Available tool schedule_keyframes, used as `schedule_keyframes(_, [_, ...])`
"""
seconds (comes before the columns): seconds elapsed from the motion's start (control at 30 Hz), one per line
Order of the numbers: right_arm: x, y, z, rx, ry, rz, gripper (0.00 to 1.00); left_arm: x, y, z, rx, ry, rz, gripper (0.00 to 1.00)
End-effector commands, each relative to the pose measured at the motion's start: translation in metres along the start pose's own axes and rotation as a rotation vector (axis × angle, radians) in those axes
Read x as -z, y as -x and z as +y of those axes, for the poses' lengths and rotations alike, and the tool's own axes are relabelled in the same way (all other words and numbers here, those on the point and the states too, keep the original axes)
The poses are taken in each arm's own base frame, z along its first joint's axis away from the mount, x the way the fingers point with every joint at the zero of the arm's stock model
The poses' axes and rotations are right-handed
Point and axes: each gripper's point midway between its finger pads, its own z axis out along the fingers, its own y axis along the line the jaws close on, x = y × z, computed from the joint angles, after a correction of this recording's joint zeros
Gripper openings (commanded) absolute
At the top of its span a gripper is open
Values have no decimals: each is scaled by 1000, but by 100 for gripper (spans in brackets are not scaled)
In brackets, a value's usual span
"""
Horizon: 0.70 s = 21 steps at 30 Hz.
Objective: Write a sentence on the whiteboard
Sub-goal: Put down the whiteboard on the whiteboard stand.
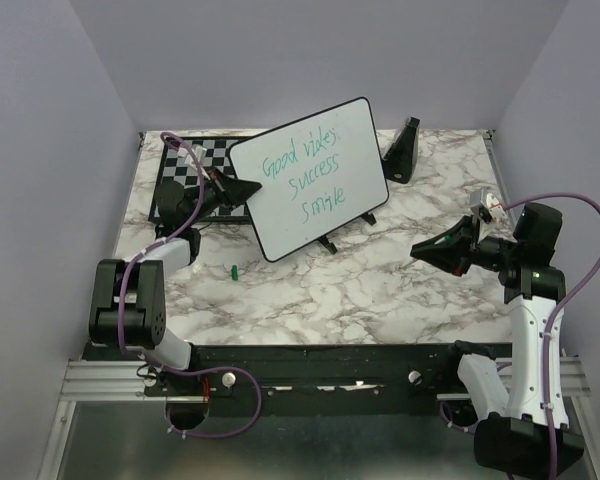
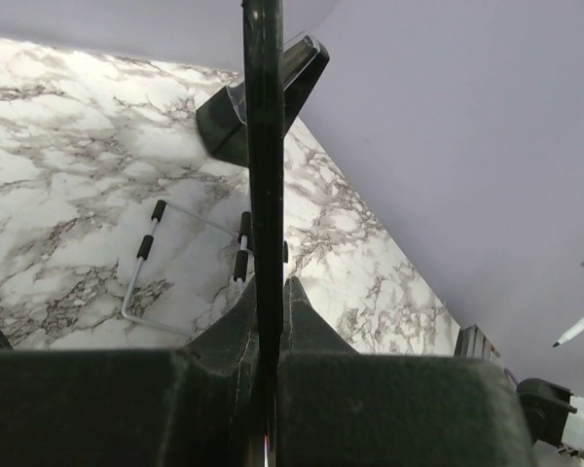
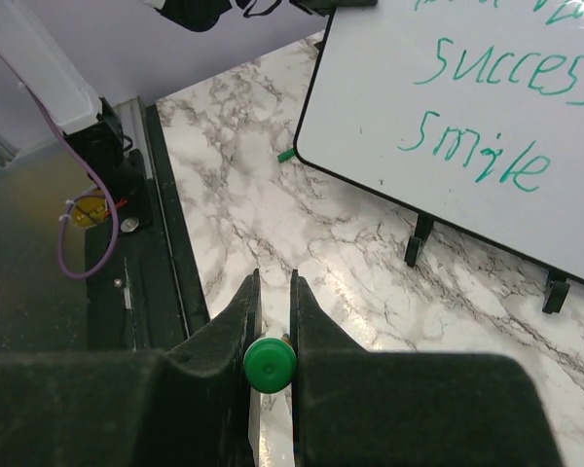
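Observation:
The whiteboard point(image 1: 315, 175) stands tilted at mid-table on small black feet point(image 3: 419, 238). The sentence point(image 1: 305, 175) is on it in green-teal marker, three lines reading "Good vibes / Success / Smile". My left gripper point(image 1: 235, 187) is shut on the board's left edge; in the left wrist view that black rim point(image 2: 263, 146) runs straight up from between the jaws point(image 2: 270, 282). To the right of the board and apart from it, my right gripper point(image 1: 425, 250) is shut on a marker, whose round green end point(image 3: 270, 363) shows between the fingers point(image 3: 274, 277).
A black-and-white chessboard point(image 1: 185, 165) lies behind the left gripper. A small green cap point(image 1: 234, 270) rests on the marble table point(image 1: 360, 290) in front of the board. A black wedge-shaped holder point(image 1: 403, 150) stands at the back right. A wire stand point(image 2: 141, 282) lies behind the board.

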Motion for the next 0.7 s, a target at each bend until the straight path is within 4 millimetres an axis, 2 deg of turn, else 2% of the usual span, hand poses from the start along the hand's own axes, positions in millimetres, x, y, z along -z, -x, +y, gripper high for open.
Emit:
schedule_keyframes(0.0, [1, -2, 4, -11, 20, -10, 1, -6, 24, -28, -206, -77, -133, 0])
schedule_keyframes(0.43, [1, -2, 7, -9, 31, -13, 0, 9, -17, 1, -229, -19, -170, 0])
schedule_keyframes(0.67, [1, -2, 7, -11, 31, -13, 1, 14, -26, 9, -231, 0, -175, 1])
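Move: The whiteboard stand that the held board goes to has its middle about 29 cm to the left gripper's right, some 4 cm farther out and roughly 20 cm lower. The chessboard lies about 19 cm ahead and 10 cm left of this gripper; the green cap is some 7 cm back and 3 cm left, both on the table about 24 cm below. From the idle right gripper, the stand is roughly 26 cm ahead, 22 cm left and 22 cm lower. Keep the left fingers shut on the whiteboard's left edge and lower that end about 5 cm, bringing the board's bottom edge down towards the stand's front hooks. Ease back a little over 1 cm as the gripper sinks, and let the wrist swing about 5 degrees counter-clockwise. ##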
